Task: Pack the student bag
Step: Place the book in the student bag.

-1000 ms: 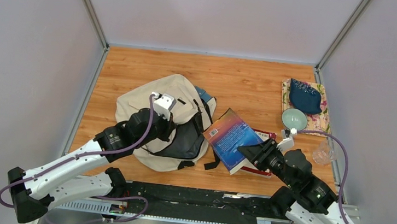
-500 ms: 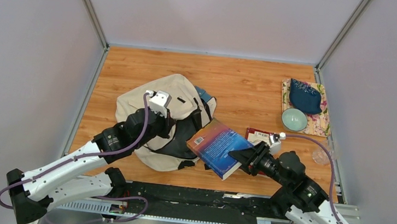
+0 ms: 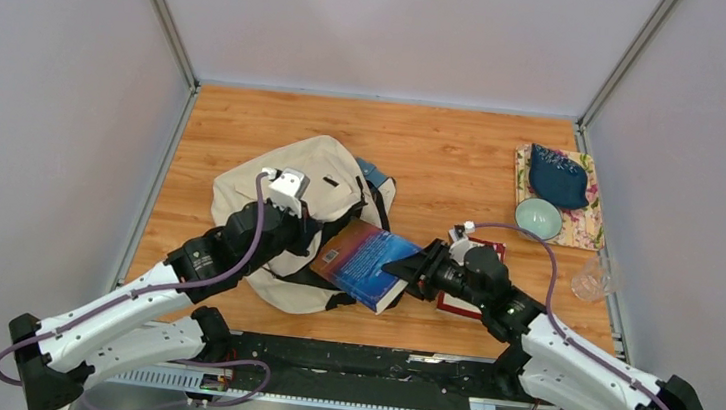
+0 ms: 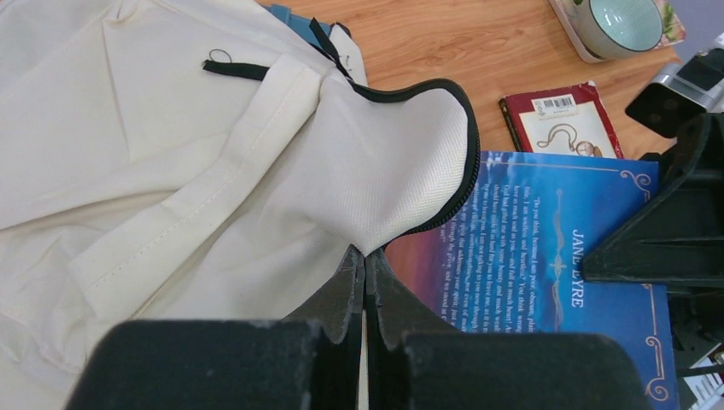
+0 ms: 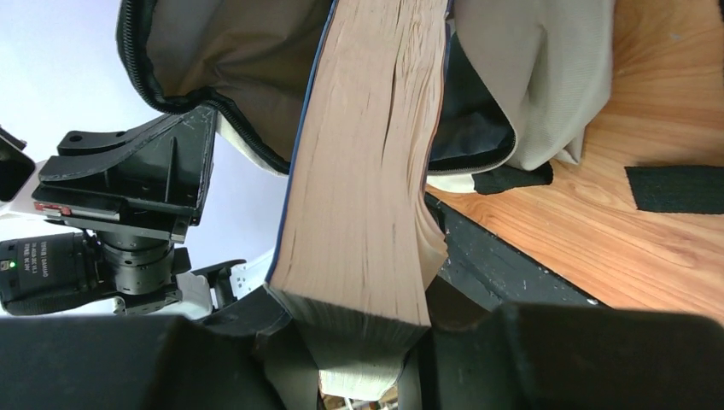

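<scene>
The beige student bag (image 3: 276,182) lies left of the table's middle, its dark-lined mouth facing right. My left gripper (image 3: 314,232) is shut on the bag's zippered flap edge (image 4: 401,171), holding it up. My right gripper (image 3: 411,270) is shut on a thick blue book (image 3: 361,263), gripped at its lower end (image 5: 376,282). The book's far end sits inside the bag's open mouth (image 5: 230,68). In the left wrist view the blue cover (image 4: 555,256) shows under the lifted flap.
A red book (image 3: 483,249) lies on the wood behind my right wrist. A teal bowl (image 3: 538,218), a floral mat (image 3: 588,222) carrying a dark blue pouch (image 3: 558,176), and a clear glass (image 3: 595,278) stand along the right wall. Something blue (image 3: 374,173) peeks out behind the bag.
My right arm has carried the blue book leftwards off the red book and into the bag's mouth. The left gripper has kept its hold on the flap, shifting slightly.
</scene>
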Available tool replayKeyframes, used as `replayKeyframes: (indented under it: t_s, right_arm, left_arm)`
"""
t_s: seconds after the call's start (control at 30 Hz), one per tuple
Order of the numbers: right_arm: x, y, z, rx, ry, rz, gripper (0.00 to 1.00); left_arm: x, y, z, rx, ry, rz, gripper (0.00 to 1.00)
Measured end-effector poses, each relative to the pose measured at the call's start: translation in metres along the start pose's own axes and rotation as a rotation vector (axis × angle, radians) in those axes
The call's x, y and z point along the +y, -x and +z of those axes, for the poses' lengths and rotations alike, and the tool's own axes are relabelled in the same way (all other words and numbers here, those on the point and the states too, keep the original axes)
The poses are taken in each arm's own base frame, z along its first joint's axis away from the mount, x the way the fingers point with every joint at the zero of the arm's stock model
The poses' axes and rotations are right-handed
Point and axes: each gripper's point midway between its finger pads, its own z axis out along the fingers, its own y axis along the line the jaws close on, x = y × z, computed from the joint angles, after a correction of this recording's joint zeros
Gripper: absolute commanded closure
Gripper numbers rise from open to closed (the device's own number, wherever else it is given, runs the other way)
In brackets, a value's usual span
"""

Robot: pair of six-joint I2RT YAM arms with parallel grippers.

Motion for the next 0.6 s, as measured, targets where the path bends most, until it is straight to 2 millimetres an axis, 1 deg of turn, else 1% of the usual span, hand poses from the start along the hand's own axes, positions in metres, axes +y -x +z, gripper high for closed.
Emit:
replayKeyframes:
  t_s: [0.1,0.3,0.37,0.53,0.6]
  right_arm:
    - [0.001,-0.005,0.01,0.04,-0.005,0.0,1.0]
    - [0.014,-0.018,0.01,0.088,0.032,-0.021,1.0]
    - [0.019,-0.02,0.013,0.1,0.048,-0.027,1.0]
    - [0.023,-0.018,0.034,0.103,0.053,-0.033,1.0]
    - [0.022,-0.015,0.047,0.096,0.051,-0.032,1.0]
  left_arm:
    - [0.001,-0.003,-0.001,0.001,0.0,-0.008,1.0]
    - [0.0,-0.002,-0.002,-0.004,-0.005,-0.02,1.0]
    - [0.0,-0.003,-0.002,-0.003,-0.008,-0.023,1.0]
    - [-0.004,-0.003,-0.003,0.001,-0.024,-0.038,1.0]
    - [-0.005,-0.003,-0.003,0.003,-0.032,-0.047,1.0]
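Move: Left of the right hand, about 12 cm off and 2 cm farther out, some 5 cm lower, is the middle of the bag opening the held book is bound for. The bag's upper lip, pinched by the other gripper, is about 16 cm left, 6 cm ahead and 2 cm above; the red book lies roughly 17 cm right, 2 cm back, 14 cm below. For the left hand, the opening is about 4 cm back, 4 cm right and 7 cm down. Sliding the book deeper into the bag opening, the right hand travels about 5 cm left with its grip kept. It eases back and lifts about 1.5 cm midway, then pushes on left and forward while sinking slightly, turning some 5 degrees counter-clockwise. The left hand stays put, still pinching the upper lip to hold the opening up. ##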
